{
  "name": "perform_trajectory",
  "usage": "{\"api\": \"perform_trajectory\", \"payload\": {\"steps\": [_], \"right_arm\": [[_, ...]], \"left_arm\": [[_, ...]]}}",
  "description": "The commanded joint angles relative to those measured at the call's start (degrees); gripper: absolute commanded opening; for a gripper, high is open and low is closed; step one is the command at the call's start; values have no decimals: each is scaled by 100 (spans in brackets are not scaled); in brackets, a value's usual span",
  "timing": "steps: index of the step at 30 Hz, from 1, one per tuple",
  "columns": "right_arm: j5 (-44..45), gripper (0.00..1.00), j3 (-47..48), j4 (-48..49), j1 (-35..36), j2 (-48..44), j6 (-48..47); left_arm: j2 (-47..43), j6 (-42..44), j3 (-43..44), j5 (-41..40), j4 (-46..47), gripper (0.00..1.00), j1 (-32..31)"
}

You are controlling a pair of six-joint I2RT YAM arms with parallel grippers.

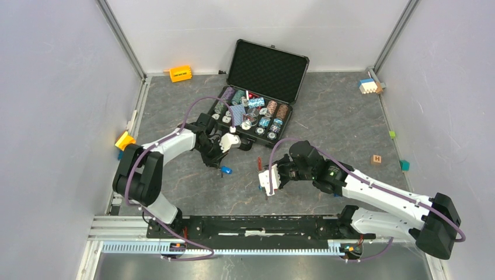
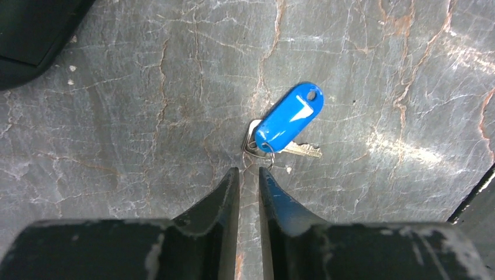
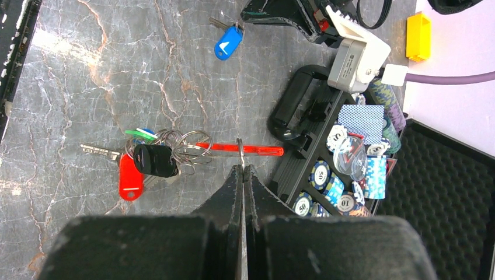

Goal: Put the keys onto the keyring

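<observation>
The keyring is a thin metal ring seen edge-on, joined to a long red fob. My right gripper is shut on that ring. Left of it, linked wire rings carry a bunch of keys with red, black and green heads. In the top view the right gripper sits mid-table with the red fob beside it. A blue-tagged key lies apart on the table, also seen as the blue key. My left gripper hovers just short of its small ring, slightly open and holding nothing.
An open black case of poker chips stands behind both grippers; its handle side is close to the red fob. Toy blocks lie around the edges: orange, yellow, a wooden cube.
</observation>
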Motion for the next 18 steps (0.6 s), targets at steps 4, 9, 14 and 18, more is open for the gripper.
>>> {"api": "perform_trajectory", "payload": {"steps": [4, 9, 14, 18], "right_arm": [[-102, 0, 251, 128, -15, 64, -3], [-86, 0, 255, 119, -14, 108, -6], [-85, 0, 269, 92, -12, 121, -3], [-83, 0, 269, 82, -14, 99, -5]], "left_arm": [[-609, 344, -138, -206, 42, 35, 21], [-1147, 1374, -758, -148, 515, 45, 32], [-1098, 2339, -944, 61, 664, 58, 27], [-1029, 2907, -1127, 60, 1146, 59, 18]]}}
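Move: The blue key tag lies about 4 cm to the left hand's right, 2 cm back and 1 cm below; its key is 2 cm right and 3 cm back. The case handle stands 13 cm ahead and 9 cm right. The keyring bunch hangs 19 cm right, 3 cm back and 10 cm higher. From the right hand, the blue tag is about 16 cm left, 2 cm back and 15 cm lower. Left fingers open wide beside the blue tag while rising 1.5 cm, easing left, sinking, and turning clockwise some 15 degrees. ##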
